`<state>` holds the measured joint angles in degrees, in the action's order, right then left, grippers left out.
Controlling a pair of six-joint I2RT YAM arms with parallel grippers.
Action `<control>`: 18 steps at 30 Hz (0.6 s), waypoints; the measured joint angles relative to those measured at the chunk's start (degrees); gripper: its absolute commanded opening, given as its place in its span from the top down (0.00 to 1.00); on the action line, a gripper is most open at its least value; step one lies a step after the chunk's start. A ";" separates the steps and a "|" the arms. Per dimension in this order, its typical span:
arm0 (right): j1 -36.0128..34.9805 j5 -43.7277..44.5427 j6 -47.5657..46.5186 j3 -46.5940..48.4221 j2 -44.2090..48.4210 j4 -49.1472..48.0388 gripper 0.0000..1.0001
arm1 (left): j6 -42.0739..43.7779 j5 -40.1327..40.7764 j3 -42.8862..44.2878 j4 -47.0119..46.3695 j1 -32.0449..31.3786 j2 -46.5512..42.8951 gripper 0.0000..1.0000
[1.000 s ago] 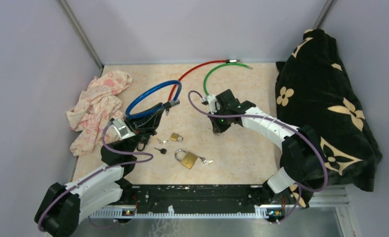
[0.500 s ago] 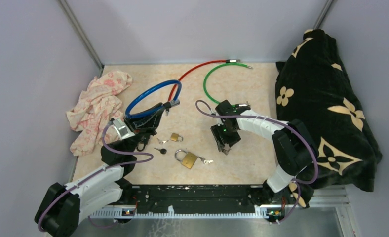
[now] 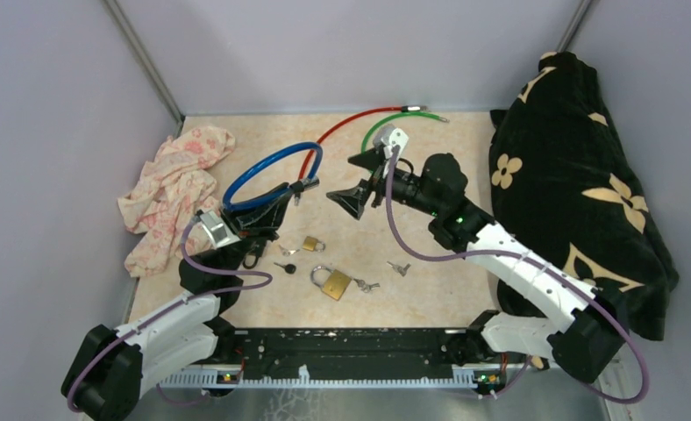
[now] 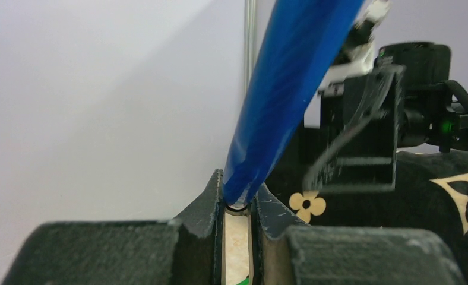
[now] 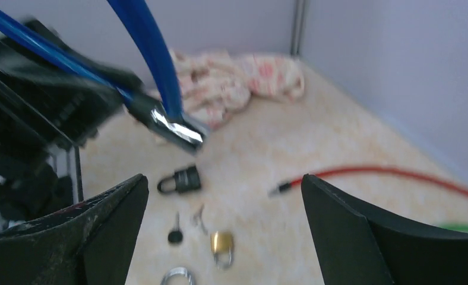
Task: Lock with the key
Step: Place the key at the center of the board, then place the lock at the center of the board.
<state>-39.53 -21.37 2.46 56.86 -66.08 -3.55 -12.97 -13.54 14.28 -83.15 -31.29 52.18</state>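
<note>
A blue cable lock (image 3: pixel 272 168) is lifted off the table, its loop arching back and left. My left gripper (image 3: pixel 263 209) is shut on it near its metal end (image 3: pixel 304 184). In the left wrist view the blue cable (image 4: pixel 291 89) is pinched between the two fingers of that gripper (image 4: pixel 239 205). My right gripper (image 3: pixel 357 180) hangs wide open in the air just right of that end, holding nothing. In the right wrist view the right gripper (image 5: pixel 223 196) faces the shiny lock end (image 5: pixel 175 127). A small bunch of keys (image 3: pixel 399 267) lies loose on the table.
On the table lie a black padlock (image 3: pixel 252 257), a black-headed key (image 3: pixel 285 267), a small brass padlock (image 3: pixel 311 243) and a larger brass padlock (image 3: pixel 333 282) with keys (image 3: pixel 366 285). Red cable (image 3: pixel 351 123) and green cable (image 3: pixel 379 132) lie at the back. Pink cloth (image 3: pixel 175 193) left, black bag (image 3: pixel 579 193) right.
My right gripper went from shut to wide open, left the small keys on the table, then rose and swung back-left toward the blue lock's end. The left gripper has not moved.
</note>
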 measured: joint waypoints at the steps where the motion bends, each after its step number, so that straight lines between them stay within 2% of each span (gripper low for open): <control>1: -0.66 -1.86 0.00 -0.20 0.20 -6.49 0.04 | 0.00 -0.02 0.00 0.00 0.00 0.00 1.00; 3: -1.33 -4.37 0.11 0.24 -1.27 -15.78 0.08 | 0.02 -0.02 0.00 0.00 0.00 0.00 1.00; 6: -2.05 -6.95 0.39 2.99 -5.95 -22.71 0.21 | 0.15 -0.02 0.00 0.00 0.00 0.00 1.00; 9: -2.54 -8.35 0.55 5.70 -9.64 -24.76 0.48 | 0.17 -0.04 0.00 0.00 0.00 0.00 1.00; 12: -3.06 -9.70 0.85 7.39 -10.93 -25.64 0.82 | 0.17 -0.04 0.00 0.00 0.00 0.00 1.00; 14: -3.23 -10.45 0.68 8.07 -10.93 -26.18 0.97 | 0.26 -0.02 0.02 0.02 0.00 0.00 1.00; 15: -3.50 -10.82 0.85 8.28 -10.93 -26.88 1.00 | 0.35 0.00 0.02 0.02 0.00 0.00 1.00; 18: -3.58 -11.50 0.68 8.94 -10.93 -26.99 1.00 | 0.39 0.00 0.04 -0.15 0.00 0.02 1.00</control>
<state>-43.11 -32.86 3.14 65.80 -77.01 -30.55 -12.58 -13.54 14.33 -83.31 -31.29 52.21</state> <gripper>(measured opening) 0.042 0.163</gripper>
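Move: The stretch of blue hose just short of its metal end lies from the open right hand about 10 cm up, 6 cm to its left and 1 cm back. The metal end is some 5 cm back, 6 cm left and 6 cm up; the key on the table lies about 5 cm back, 12 cm right and 28 cm down. From the left hand, already holding the hose, that stretch is roughly 3 cm ahead, 5 cm right and 4 cm above. Sweeping up about 10 cm and left about 6 cm towards the blue hose, quickly at first and then easing in, the right hand tilts its fingertips upward through some 20 degrees. Its wide-open fingers shut and pinch the hose close to the metal end, while the left hand stays in place and keeps its hold. ##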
